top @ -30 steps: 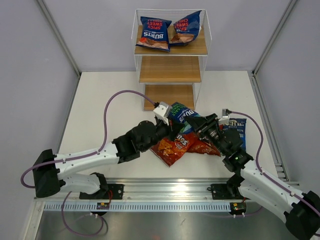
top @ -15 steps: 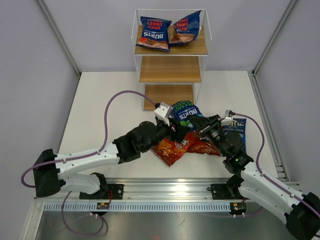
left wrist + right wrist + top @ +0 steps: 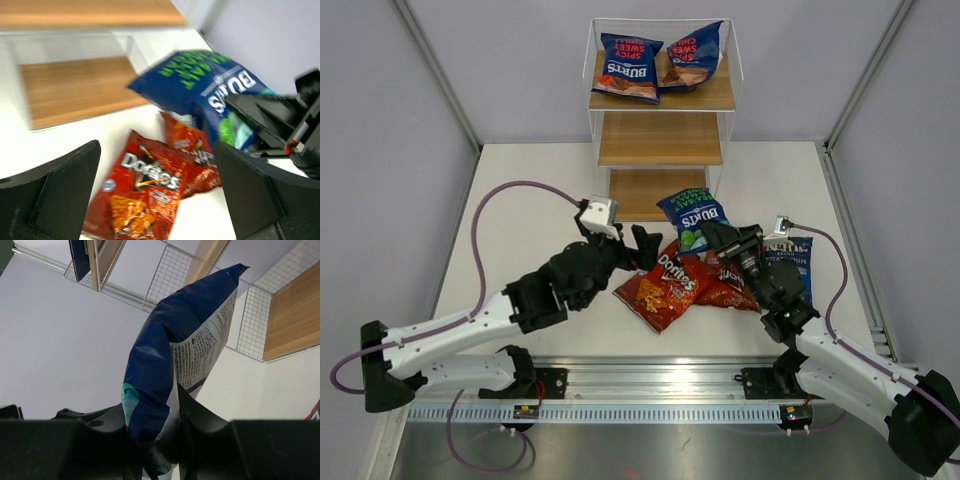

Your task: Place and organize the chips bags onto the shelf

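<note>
A dark blue Burts chips bag (image 3: 691, 213) with green lettering hangs over the table in front of the shelf (image 3: 660, 138). My right gripper (image 3: 709, 239) is shut on its lower edge; in the right wrist view the bag (image 3: 167, 365) stands up pinched between the fingers (image 3: 210, 435). My left gripper (image 3: 642, 247) stands open just left of it, holding nothing. Below its wide jaws lie two red Doritos bags (image 3: 145, 182) (image 3: 192, 150). Two Burts bags (image 3: 628, 66) (image 3: 692, 55) rest on the top board. A larger blue bag (image 3: 790, 258) lies on the table at the right.
The shelf's middle board (image 3: 660, 138) and bottom board (image 3: 75, 90) carry nothing. The right arm's black wrist (image 3: 285, 125) sits close to my left gripper's right finger. White side walls enclose the table (image 3: 520, 210).
My left gripper has opened, let go of the blue Burts bag and drawn back to the left. The right gripper has closed on that bag and holds it alone.
</note>
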`<move>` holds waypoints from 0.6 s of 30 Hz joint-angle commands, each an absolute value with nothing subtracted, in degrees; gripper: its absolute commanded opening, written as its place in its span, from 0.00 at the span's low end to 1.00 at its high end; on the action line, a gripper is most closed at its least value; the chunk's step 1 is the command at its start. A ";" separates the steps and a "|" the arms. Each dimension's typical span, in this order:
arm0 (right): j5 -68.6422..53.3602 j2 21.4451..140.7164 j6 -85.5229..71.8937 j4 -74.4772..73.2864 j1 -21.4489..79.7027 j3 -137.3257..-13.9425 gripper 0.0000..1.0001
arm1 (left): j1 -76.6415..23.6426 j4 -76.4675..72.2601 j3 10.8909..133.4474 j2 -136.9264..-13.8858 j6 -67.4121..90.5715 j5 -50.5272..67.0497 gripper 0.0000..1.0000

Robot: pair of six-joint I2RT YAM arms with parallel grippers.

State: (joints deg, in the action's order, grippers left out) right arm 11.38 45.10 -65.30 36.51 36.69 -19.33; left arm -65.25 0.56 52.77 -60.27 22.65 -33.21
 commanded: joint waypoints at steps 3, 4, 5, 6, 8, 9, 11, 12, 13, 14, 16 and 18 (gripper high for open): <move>15.20 50.17 -60.82 48.06 37.18 -23.90 0.32 | -65.21 11.92 52.48 -51.34 23.46 -50.96 0.99; 15.12 51.14 -60.73 49.03 37.18 -24.34 0.32 | -65.04 13.17 51.95 -49.94 23.55 -52.02 0.99; 15.29 52.11 -60.38 50.09 37.18 -24.69 0.32 | -64.95 14.40 50.55 -49.31 24.08 -54.29 0.99; 15.38 54.12 -60.55 51.75 37.09 -25.74 0.32 | -64.69 16.85 49.75 -48.78 24.95 -55.45 0.99; 15.21 56.24 -59.94 54.21 37.18 -27.06 0.32 | -63.20 19.59 48.35 -47.38 27.75 -56.07 0.99; 15.12 58.34 -59.33 54.84 37.09 -28.98 0.32 | -62.67 22.82 48.25 -47.11 28.82 -55.99 0.99; 14.85 60.46 -58.97 55.37 37.09 -31.28 0.33 | -60.40 26.17 48.25 -46.59 31.45 -54.33 0.99; 14.68 62.82 -58.89 55.89 36.92 -33.46 0.33 | -59.77 28.71 48.51 -46.41 31.90 -53.71 0.99; 14.59 64.15 -58.89 56.77 36.74 -34.44 0.33 | -59.16 29.96 48.78 -46.32 32.17 -53.01 0.99; 14.24 65.55 -59.23 57.82 36.65 -35.24 0.33 | -58.63 31.01 49.13 -46.14 32.08 -52.48 0.99; 13.63 70.12 -60.03 60.72 36.56 -37.96 0.33 | -58.45 34.79 50.62 -45.62 32.08 -52.82 0.99; 12.75 74.50 -60.03 63.44 36.56 -40.59 0.33 | -58.53 39.87 52.37 -44.83 32.69 -53.53 0.99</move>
State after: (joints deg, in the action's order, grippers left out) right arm 12.43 70.06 -61.28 54.50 36.69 -35.97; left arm -58.70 32.36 48.86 -46.52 30.48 -50.87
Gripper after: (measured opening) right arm 0.335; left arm 0.988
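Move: The right hand holds the green-lettered Burts bag by one end. The middle shelf lies about 21 cm ahead of this hand, 9 cm to its left and slightly lower; the bottom shelf sits under it, 20 cm below hand height. Some 22 cm beneath the hand, the Doritos bag is 6 cm left, the second red bag 8 cm right and 3 cm farther. From the left hand the Doritos bag is about 4 cm ahead, 4 cm right, 24 cm down. Forward and up at first slowly, then faster, the right hand carries the pinched bag towards the middle shelf, about 6 cm each way and 4 cm left, its fingertips tipping up some 10 degrees. The left hand, empty and wide open, draws off leftward about 15 cm, away from the bag, rising a little before sinking, and swings counter-clockwise with its left side rolling up. ##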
